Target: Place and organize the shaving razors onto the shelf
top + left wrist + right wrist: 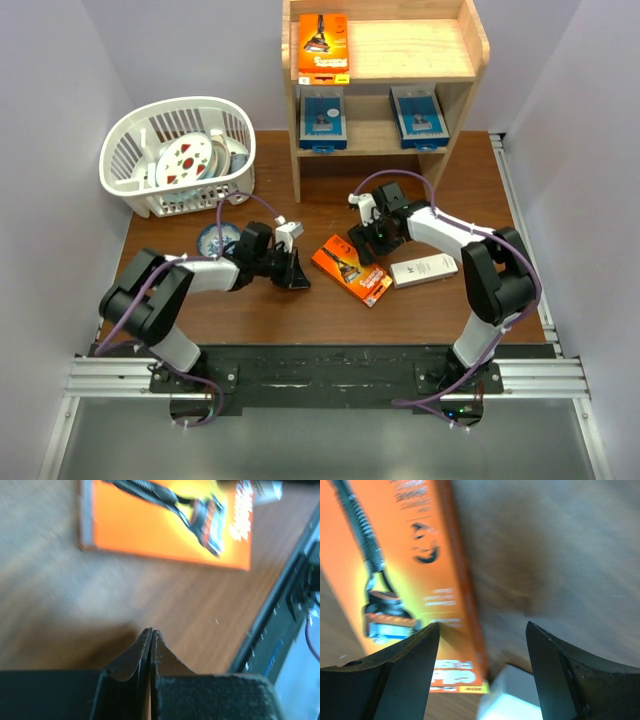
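The pine shelf point(470, 60) stands at the back. An orange razor pack point(323, 46) lies on its top tier; two blue razor packs point(323, 118) point(417, 113) lie on its lower tier. Another orange razor pack point(351, 269) lies flat on the table; it also shows in the left wrist view point(165, 522) and the right wrist view point(400, 570). My right gripper point(366, 243) point(482, 630) is open, low over that pack's right long edge, one finger over the pack. My left gripper point(297, 274) point(151, 632) is shut and empty, just left of the pack.
A white box point(423, 270) lies right of the orange pack and shows in the right wrist view point(512, 700). A white slotted basket point(130, 160) with dishes stands at the back left. A small blue patterned dish point(214, 238) lies near the left arm.
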`<action>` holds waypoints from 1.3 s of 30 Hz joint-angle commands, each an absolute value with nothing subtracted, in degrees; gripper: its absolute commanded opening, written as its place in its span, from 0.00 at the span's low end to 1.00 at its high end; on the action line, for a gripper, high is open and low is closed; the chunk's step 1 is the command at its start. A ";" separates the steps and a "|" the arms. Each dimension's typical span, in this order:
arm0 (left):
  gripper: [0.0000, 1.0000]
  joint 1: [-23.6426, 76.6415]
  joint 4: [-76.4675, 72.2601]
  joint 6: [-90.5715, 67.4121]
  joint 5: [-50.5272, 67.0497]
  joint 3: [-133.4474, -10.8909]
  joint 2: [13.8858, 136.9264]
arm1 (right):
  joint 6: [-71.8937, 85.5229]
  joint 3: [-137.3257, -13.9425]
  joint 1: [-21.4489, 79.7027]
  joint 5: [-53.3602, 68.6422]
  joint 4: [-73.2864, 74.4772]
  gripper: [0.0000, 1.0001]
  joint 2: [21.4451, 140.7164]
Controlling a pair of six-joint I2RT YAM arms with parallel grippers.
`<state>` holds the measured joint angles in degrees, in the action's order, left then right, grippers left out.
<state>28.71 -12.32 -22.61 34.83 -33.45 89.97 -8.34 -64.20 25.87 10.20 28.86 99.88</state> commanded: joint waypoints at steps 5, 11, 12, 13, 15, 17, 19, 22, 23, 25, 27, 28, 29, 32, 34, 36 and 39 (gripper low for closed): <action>0.09 29.36 -26.89 -30.06 35.07 -40.06 99.31 | 4.82 -61.79 26.36 23.90 26.98 0.72 100.37; 0.13 29.27 -26.81 -29.01 36.30 -48.58 105.46 | 10.45 -61.79 26.89 26.54 24.96 0.70 101.69; 0.14 29.18 -26.46 -28.39 36.56 -49.65 106.69 | 11.07 -62.05 26.98 26.63 24.79 0.70 102.21; 0.14 29.27 -25.58 -28.21 36.56 -50.62 107.05 | 11.86 -62.75 27.24 26.80 24.44 0.70 102.48; 0.14 29.18 -25.05 -27.60 36.39 -52.47 107.75 | 12.22 -63.63 27.60 26.63 24.26 0.69 103.27; 0.16 29.00 -24.00 -27.07 36.12 -53.43 107.75 | 12.66 -64.95 27.68 26.54 24.08 0.69 103.71; 0.20 28.39 -19.28 -26.63 34.73 -53.96 106.71 | 12.48 -65.91 27.77 26.11 24.43 0.69 103.97; 0.32 26.90 -12.33 -26.72 32.36 -51.61 101.88 | 11.87 -66.27 27.60 25.05 24.96 0.69 104.06; 0.35 26.46 -11.61 -27.07 32.00 -50.29 100.21 | 11.87 -66.10 27.68 24.87 24.87 0.69 104.06; 0.43 25.06 -12.03 -28.56 31.12 -45.47 95.38 | 12.56 -65.05 27.60 24.87 24.26 0.69 103.97; 0.46 24.44 -13.44 -30.83 30.85 -42.12 92.30 | 13.36 -64.16 27.60 24.87 23.64 0.69 103.89; 0.48 24.09 -15.88 -31.98 31.46 -38.53 91.85 | 14.23 -63.46 27.68 24.87 23.21 0.69 103.89; 0.48 24.00 -17.82 -33.47 32.16 -36.67 91.32 | 14.41 -63.11 27.60 24.87 22.94 0.69 103.89; 0.52 24.43 -28.45 -41.11 35.24 -29.37 90.27 | 15.64 -62.58 27.69 25.05 22.85 0.69 103.97; 0.54 26.00 -31.02 -43.77 34.55 -27.17 89.91 | 16.60 -62.23 27.68 25.31 22.33 0.69 104.06; 0.55 26.89 -31.46 -44.29 33.32 -26.28 90.09 | 17.40 -61.70 27.60 25.49 21.80 0.69 104.24; 0.57 27.42 -33.39 -45.96 31.38 -25.22 91.84 | 18.63 -60.65 27.68 25.75 20.57 0.69 104.59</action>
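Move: The orange razor box lies slantwise between the hands: its middle is about 4 cm left of and 3 cm nearer than the right hand, 2 cm below, and some 10 cm right and 3 cm ahead of the left. The white box's middle is about 11 cm right of the right hand and 3 cm nearer; the blue bowl stands some 18 cm left and 10 cm ahead of the left hand. Right hand sweeps back, then 6 cm left against the orange box; left reaches 10 cm forward, returns, opens. ##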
